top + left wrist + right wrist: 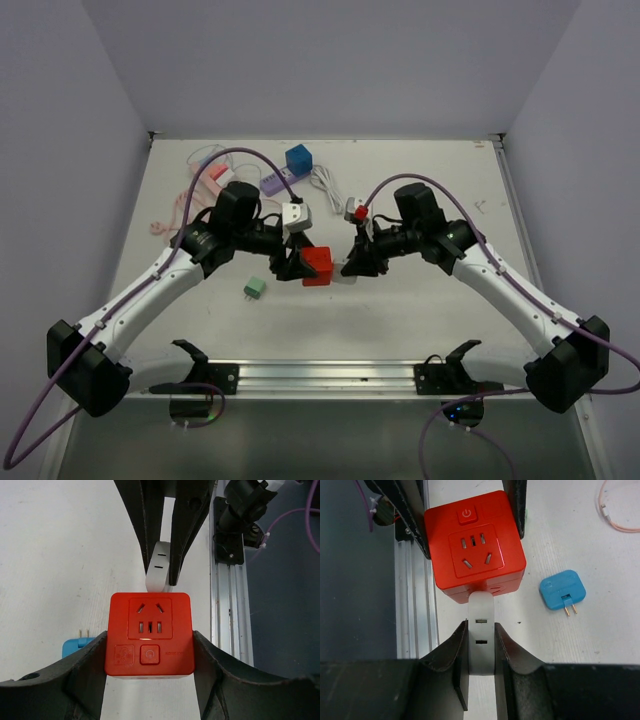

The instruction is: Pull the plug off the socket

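The red cube socket [317, 266] sits mid-table between both arms. In the left wrist view the socket [149, 632] is pinched on its two sides by my left gripper [150, 652]. A white plug [481, 632] sticks out of the socket's side face [475, 555], still seated in it. My right gripper [481, 652] is shut on that plug, one finger pressed on each flat side. From the left wrist the plug [159, 567] shows beyond the socket, squeezed between the right arm's dark fingers [187, 525].
A blue adapter [562, 590] with two prongs lies on the table beside the socket; from above it looks pale green [254, 288]. At the back lie a blue cube [298, 158], a purple strip [278, 182], white cable [326, 183] and pink cable [165, 222]. A metal rail [325, 375] runs along the near edge.
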`<state>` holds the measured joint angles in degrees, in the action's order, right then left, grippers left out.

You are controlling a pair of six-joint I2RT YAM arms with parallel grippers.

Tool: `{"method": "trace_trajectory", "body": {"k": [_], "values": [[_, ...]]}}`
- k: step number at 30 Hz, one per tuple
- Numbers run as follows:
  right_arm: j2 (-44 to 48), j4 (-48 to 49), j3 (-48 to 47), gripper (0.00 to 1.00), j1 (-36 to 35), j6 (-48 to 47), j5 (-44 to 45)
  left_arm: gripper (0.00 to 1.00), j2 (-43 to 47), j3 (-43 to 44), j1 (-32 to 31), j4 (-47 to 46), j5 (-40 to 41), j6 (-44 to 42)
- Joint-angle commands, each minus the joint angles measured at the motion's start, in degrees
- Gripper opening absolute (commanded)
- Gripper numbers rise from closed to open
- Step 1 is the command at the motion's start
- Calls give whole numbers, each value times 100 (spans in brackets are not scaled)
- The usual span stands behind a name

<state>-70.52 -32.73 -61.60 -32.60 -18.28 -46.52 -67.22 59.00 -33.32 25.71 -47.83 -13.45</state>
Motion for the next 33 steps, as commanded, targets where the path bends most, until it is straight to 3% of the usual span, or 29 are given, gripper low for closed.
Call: {"method": "trace_trajectory", "body": {"k": [1, 9, 21, 28, 33], "values": [[407, -93, 201, 0, 43, -254, 170, 0, -1, 454, 176, 459, -858, -658], [794, -233, 606, 0, 43, -729, 714, 0, -19, 674, 405, 1445, -1527, -1528], [821, -805, 430, 0, 43, -940, 1391, 0, 271, 261, 405, 1138, -245, -1178], [294, -208, 605, 0, 43, 131, 1401, 0, -10, -248, 405, 111, 441, -221], [-137, 1038, 1062, 0, 43, 1711, 1987, 0, -396, -784, 405, -1067, 1457, 1044]]}}
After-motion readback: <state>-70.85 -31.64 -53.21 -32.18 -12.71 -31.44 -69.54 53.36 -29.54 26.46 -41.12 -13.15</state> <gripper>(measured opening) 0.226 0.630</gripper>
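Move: My left hand holds the red socket, with the white plug, still in its side, about 6 cm to my right and level fore and aft. From my right hand, which pinches that plug, the socket lies some 6 cm to the left at nearly the same height. The blue adapter lies on the table about 8 cm ahead of my right hand, 5 cm to its left and 20 cm below; the green plug lies about 13 cm left of my left hand, 3 cm ahead and 21 cm below. Keeping both grips, I first draw socket and plug together back and up about 1.5 cm, twisting the wrists some 10 degrees. Then I pull them apart, right hand about 4 cm right and dipping, left hand 2 to 3 cm left. Finally I lower both by several centimetres while easing forward, the right hand turning clockwise. ##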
